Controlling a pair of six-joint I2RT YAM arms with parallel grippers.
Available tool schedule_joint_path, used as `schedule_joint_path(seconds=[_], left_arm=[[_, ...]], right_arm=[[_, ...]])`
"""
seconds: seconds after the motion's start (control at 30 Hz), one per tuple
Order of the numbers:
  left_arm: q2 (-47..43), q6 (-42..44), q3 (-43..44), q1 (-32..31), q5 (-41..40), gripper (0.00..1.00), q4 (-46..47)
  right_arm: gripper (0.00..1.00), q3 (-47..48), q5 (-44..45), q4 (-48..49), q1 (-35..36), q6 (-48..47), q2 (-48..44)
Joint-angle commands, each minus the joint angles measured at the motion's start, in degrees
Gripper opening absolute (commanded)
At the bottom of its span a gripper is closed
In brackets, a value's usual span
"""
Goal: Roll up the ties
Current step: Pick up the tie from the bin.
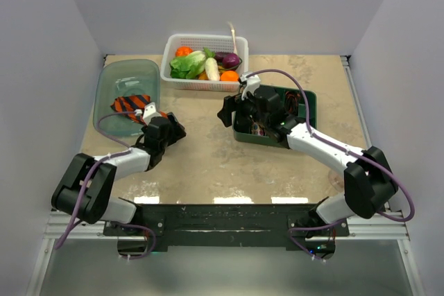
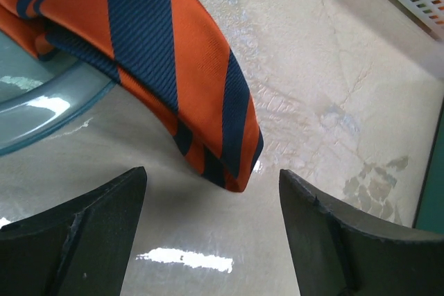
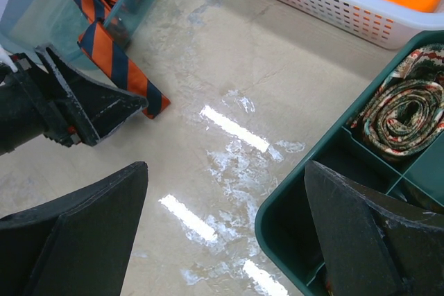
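Observation:
An orange tie with dark blue diagonal stripes (image 2: 159, 53) hangs out over the rim of a clear teal bin (image 2: 41, 112), its tip resting on the table. My left gripper (image 2: 211, 202) is open just short of that tip, nothing between its fingers (image 2: 90, 233). From above, the tie (image 1: 130, 105) lies bunched in the bin with the left gripper (image 1: 164, 120) at its right end. My right gripper (image 3: 225, 171) is open and empty above the table, beside a green tray (image 3: 291, 199) holding a rolled patterned tie (image 3: 406, 112). In the right wrist view the striped tie (image 3: 114, 64) and the left gripper (image 3: 87, 105) show too.
A white basket (image 1: 175, 77) of vegetables stands at the back, between the clear bin (image 1: 111, 77) and the green divided tray (image 1: 309, 102). The right arm reaches over the tray. Walls close in on both sides.

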Motion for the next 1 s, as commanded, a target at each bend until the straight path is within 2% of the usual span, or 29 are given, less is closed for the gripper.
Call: schedule_joint_path(seconds=[0.0,0.07,0.17,0.27,0.3,0.5,0.7,0.83,0.87,0.97], left_arm=[[3.61,-1.71,2.35,-0.32,-2.22,0.81,7.31],[5.63,-1.63,2.26,-0.32,-1.25,0.78,10.82],[8.27,-2.33,3.31,-0.32,-1.51,0.65,11.97],[10.30,-2.77,4.02,-0.32,-2.12,0.49,12.94],[10.65,-3.03,4.19,-0.32,-2.65,0.41,13.03],[11.09,-2.16,4.11,-0.32,-3.09,0.14,13.29],[8.20,1.17,2.88,-0.32,0.94,0.02,15.92],[4.16,5.30,2.96,-0.32,7.61,0.01,16.80],[3.45,6.45,3.31,-0.32,11.63,0.01,16.63],[0.29,9.97,4.90,-0.67,17.36,0.00,13.91]], right_arm=[[0.99,-0.21,0.69,1.30,0.32,-1.40,-0.31],[0.99,0.14,0.69,1.12,0.32,-1.58,0.04],[0.99,0.49,0.69,0.95,0.23,-1.75,0.48],[0.99,0.49,0.69,0.86,0.32,-1.84,0.74],[0.99,0.49,0.69,0.77,0.23,-1.84,0.74],[0.99,1.02,0.34,0.51,0.23,-1.93,1.45],[0.99,2.60,-0.89,-0.11,0.23,-1.67,2.32],[0.99,3.92,-2.12,-0.37,0.14,-0.53,3.03],[0.99,4.62,-2.03,-0.46,0.23,0.52,3.38],[0.99,6.55,-3.52,-0.72,-0.03,1.93,3.64]])
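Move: Held low and wide open, the left hand has the striped tie's loose end about 4 cm ahead and 2 cm below, nearly centred between its fingers. The bin holding the rest of the tie stands some 10 cm ahead and 14 cm left of it; the white basket is roughly 21 cm ahead and 9 cm right, the green box 4 cm ahead and 29 cm right. From the right hand, that loose end lies around 16 cm left, 2 cm ahead and 15 cm down. Forward about 3 cm and slightly down, the left hand slides its open fingers around the tie's loose end, shutting them almost fully until they pinch the folded cloth. It then turns upward, rising some 4.5 cm and drifting right, away from the bin, its fingers tipping up a little and turning clockwise. The open right hand sinks about 2 cm. ##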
